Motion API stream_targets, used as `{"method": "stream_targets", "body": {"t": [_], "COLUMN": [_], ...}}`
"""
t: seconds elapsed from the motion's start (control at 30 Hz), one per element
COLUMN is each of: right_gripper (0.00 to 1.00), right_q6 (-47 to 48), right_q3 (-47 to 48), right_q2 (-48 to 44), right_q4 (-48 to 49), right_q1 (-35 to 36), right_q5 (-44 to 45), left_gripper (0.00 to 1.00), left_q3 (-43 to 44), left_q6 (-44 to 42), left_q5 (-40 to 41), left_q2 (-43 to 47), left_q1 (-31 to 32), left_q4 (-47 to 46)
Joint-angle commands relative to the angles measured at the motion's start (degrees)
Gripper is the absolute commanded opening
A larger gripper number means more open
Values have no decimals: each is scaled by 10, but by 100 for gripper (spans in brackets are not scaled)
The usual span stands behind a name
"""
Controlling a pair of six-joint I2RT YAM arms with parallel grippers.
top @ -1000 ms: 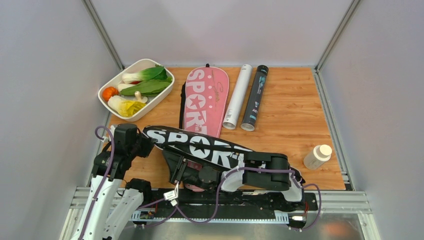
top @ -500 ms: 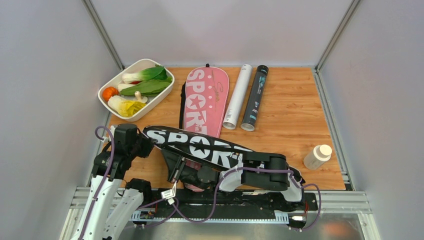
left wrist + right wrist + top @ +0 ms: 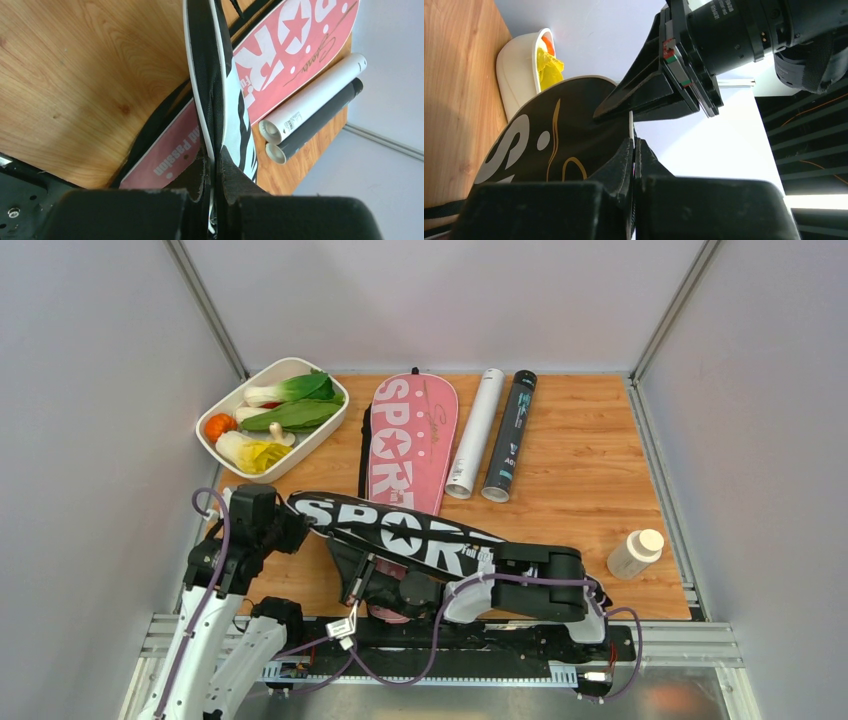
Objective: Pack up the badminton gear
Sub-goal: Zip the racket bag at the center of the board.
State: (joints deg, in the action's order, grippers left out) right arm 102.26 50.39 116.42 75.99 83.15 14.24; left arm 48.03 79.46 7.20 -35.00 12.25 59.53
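A black "SPORT" cover (image 3: 400, 532) hangs on edge over the near table, held by both grippers near its left end. My left gripper (image 3: 291, 520) is shut on its left tip, and the left wrist view shows the cover's rim (image 3: 210, 75) pinched in the left gripper (image 3: 216, 162). My right gripper (image 3: 346, 564) reaches in from the right, low under the cover. In the right wrist view the right gripper (image 3: 634, 145) is shut on the cover's thin white edge (image 3: 630, 122). A pink "SPORT" cover (image 3: 412, 440) lies flat behind. A white tube (image 3: 475, 435) and a black tube (image 3: 510, 435) lie beside it.
A white dish of vegetables (image 3: 318, 435) stands at the back left. A small white bottle with a tan cap (image 3: 634, 553) stands near the right front. A pink lettered piece (image 3: 165, 155) lies under the black cover. Grey walls close in on three sides.
My right gripper's jaws have closed on the black cover's edge. The right arm shifted slightly; the left arm and the cover stayed where they were.
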Motion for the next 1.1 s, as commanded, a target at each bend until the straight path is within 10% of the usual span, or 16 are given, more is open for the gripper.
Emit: {"method": "stream_targets", "body": {"t": [0.0,0.67,1.07], "right_gripper": [0,0,0], "right_q6": [-49,-274,-508], "right_q3": [-36,-141,-239], "right_q2": [-79,-259,-561], "right_q4": [13,-147,-526], "right_q1": [-2,41,54], "right_q5": [9,140,238], "left_gripper": [0,0,0], "left_q3": [53,103,222], "left_q6": [-17,-61,-38], "left_q5": [62,195,294], "left_q2": [-4,-72,-156], "left_q1": [-1,-1,-1], "left_q4": [21,-47,25]}}
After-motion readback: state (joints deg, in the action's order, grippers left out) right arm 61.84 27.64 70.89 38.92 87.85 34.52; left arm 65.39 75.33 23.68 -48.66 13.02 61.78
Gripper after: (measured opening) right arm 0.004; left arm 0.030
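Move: The right fingers are already shut on the zip pull at the wide end of the black racket bag. The bag's narrow end, where the zip leads, is roughly 50 cm to their right, 2 cm back and 14 cm lower. The pink bag's middle is about 20 cm ahead and 15 cm to the right, 18 cm below. From the left hand, which pinches the bag's wide end, the zip pull is only some 4 cm right and 4 cm back, about level. The right hand keeps its pinch on the zip pull and draws it rightward along the bag's edge about 16 cm, away from the left hand and towards the narrow end, gathering speed; it lifts a couple of centimetres at first, sinks again, and rolls some 35 degrees about its fingers. The left hand keeps hold of the wide end as an anchor and carries it up about 6 cm, in two stages, and also forward and left, drawing it away from the pull. ##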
